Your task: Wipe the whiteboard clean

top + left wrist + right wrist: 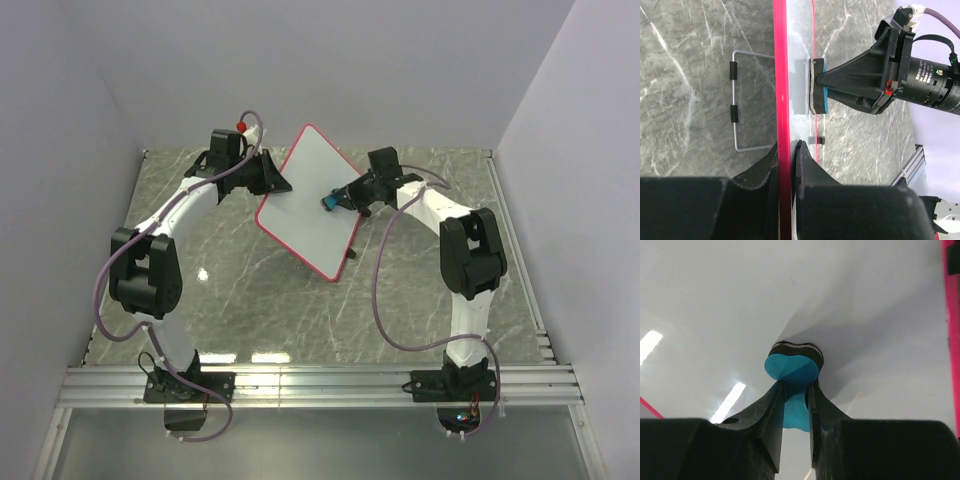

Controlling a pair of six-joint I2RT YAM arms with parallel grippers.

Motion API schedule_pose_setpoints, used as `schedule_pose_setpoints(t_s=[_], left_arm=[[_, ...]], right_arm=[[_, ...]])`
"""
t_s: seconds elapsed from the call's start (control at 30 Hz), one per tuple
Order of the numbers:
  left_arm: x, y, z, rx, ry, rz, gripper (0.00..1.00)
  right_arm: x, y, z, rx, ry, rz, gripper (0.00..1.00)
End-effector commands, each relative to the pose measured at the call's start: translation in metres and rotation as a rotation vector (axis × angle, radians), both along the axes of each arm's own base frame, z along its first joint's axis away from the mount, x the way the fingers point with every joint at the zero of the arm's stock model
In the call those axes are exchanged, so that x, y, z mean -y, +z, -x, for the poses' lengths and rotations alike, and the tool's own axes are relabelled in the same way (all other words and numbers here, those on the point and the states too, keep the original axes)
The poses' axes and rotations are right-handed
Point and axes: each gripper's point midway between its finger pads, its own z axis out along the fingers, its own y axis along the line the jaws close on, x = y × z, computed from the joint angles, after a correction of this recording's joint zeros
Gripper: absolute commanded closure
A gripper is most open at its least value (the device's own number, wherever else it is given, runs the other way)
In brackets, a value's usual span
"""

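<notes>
The whiteboard (300, 215), white with a red-pink rim, stands tilted above the table's far middle. My left gripper (283, 186) is shut on its left edge; in the left wrist view the red rim (781, 75) runs between the closed jaws of that gripper (788, 147). My right gripper (338, 198) is shut on a small blue eraser (328, 202). The eraser's dark felt face is pressed flat against the board's surface. In the right wrist view the eraser (792, 367) sits between the jaws of the gripper (796, 386), against the white board (740, 300). No marks show on the board.
A grey marble table (250, 290) lies below the board. A thin wire stand (734, 107) with black sleeves sits behind the board. A small black clip (816, 140) is on the board's right rim. An aluminium rail (320, 385) runs along the near edge, and walls close in on both sides.
</notes>
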Motion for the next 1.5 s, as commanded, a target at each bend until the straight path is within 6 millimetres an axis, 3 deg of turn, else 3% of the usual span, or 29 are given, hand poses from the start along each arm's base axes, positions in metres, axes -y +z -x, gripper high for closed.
schedule_pose_setpoints(t_s=[0.0,0.07,0.17,0.2,0.27,0.3,0.33,0.4,0.5,0.53,0.63,0.67,0.73,0.9,1.03,1.17,1.2,1.33,1.47], left_arm=[[0.017,-0.039,0.046,-0.051,-0.167,-0.137,1.0],[0.017,-0.038,0.045,-0.046,-0.168,-0.137,1.0],[0.016,-0.039,0.045,-0.043,-0.166,-0.142,1.0],[0.016,-0.038,0.044,-0.043,-0.165,-0.142,1.0],[0.016,-0.041,0.044,-0.046,-0.165,-0.146,1.0],[0.015,-0.041,0.043,-0.046,-0.162,-0.148,1.0],[0.016,-0.041,0.042,-0.046,-0.16,-0.149,1.0],[0.016,-0.044,0.042,-0.053,-0.158,-0.153,1.0],[0.014,-0.047,0.04,-0.06,-0.148,-0.161,1.0],[0.014,-0.047,0.04,-0.06,-0.145,-0.16,0.99],[0.013,-0.05,0.039,-0.065,-0.138,-0.17,0.84],[0.012,-0.051,0.037,-0.066,-0.134,-0.176,0.79],[0.012,-0.047,0.037,-0.062,-0.131,-0.175,0.65],[0.013,-0.035,0.032,-0.04,-0.119,-0.168,0.44],[0.013,-0.021,0.029,-0.017,-0.108,-0.165,0.33],[0.01,0.001,0.024,0.028,-0.085,-0.165,0.11],[0.01,0.009,0.022,0.044,-0.08,-0.166,0.01],[0.004,0.036,0.018,0.096,-0.044,-0.177,0.01],[-0.019,0.064,0.015,0.153,0.069,-0.194,0.0]], right_arm=[[0.024,-0.032,0.004,0.001,-0.056,0.14,1.0],[0.034,-0.019,0.011,0.04,-0.049,0.169,1.0],[0.064,-0.002,0.035,0.066,-0.07,0.251,1.0],[0.08,-0.002,0.057,0.027,-0.076,0.294,1.0],[0.106,-0.008,0.073,0.005,-0.104,0.383,1.0],[0.119,-0.017,0.095,-0.032,-0.107,0.427,1.0],[0.129,-0.023,0.104,-0.047,-0.122,0.461,1.0],[0.146,-0.043,0.129,-0.107,-0.12,0.514,1.0],[0.162,-0.064,0.149,-0.171,-0.12,0.576,1.0],[0.166,-0.068,0.151,-0.182,-0.114,0.597,0.71],[0.171,-0.073,0.152,-0.206,-0.091,0.638,0.04],[0.173,-0.071,0.151,-0.197,-0.077,0.653,0.0],[0.172,-0.06,0.144,-0.163,-0.07,0.662,0.0],[0.178,-0.021,0.137,-0.066,-0.058,0.696,0.0],[0.181,0.006,0.146,-0.005,-0.054,0.685,0.0],[0.178,0.039,0.16,0.131,-0.06,0.622,0.0],[0.177,0.045,0.162,0.162,-0.06,0.608,0.0],[0.166,0.078,0.173,0.324,-0.036,0.522,0.0],[0.163,0.127,0.185,0.53,-0.05,0.476,0.0]])
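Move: My right hand holds the eraser over the whiteboard. Its set-down spot on the bare table is about 15 cm back, 15 cm right and 9 cm below. The upper black clip is roughly 7 cm right and 2 cm back, the lower one 4 cm right and 13 cm back, both about 8 cm lower. My left hand grips the board's raised edge; the board's middle is about 7 cm right, 1 cm back and 7 cm below. I sweep the eraser off the board with my right hand, back and to the right past its clipped edge, some 16 cm each way, sinking about 8 cm late on. I open wide to leave it on the table, then rise 17 cm, tilting up. My left hand eases slightly back, right and up, then dips about 3.5 cm while opening fully to release the board's edge, and lifts again. ##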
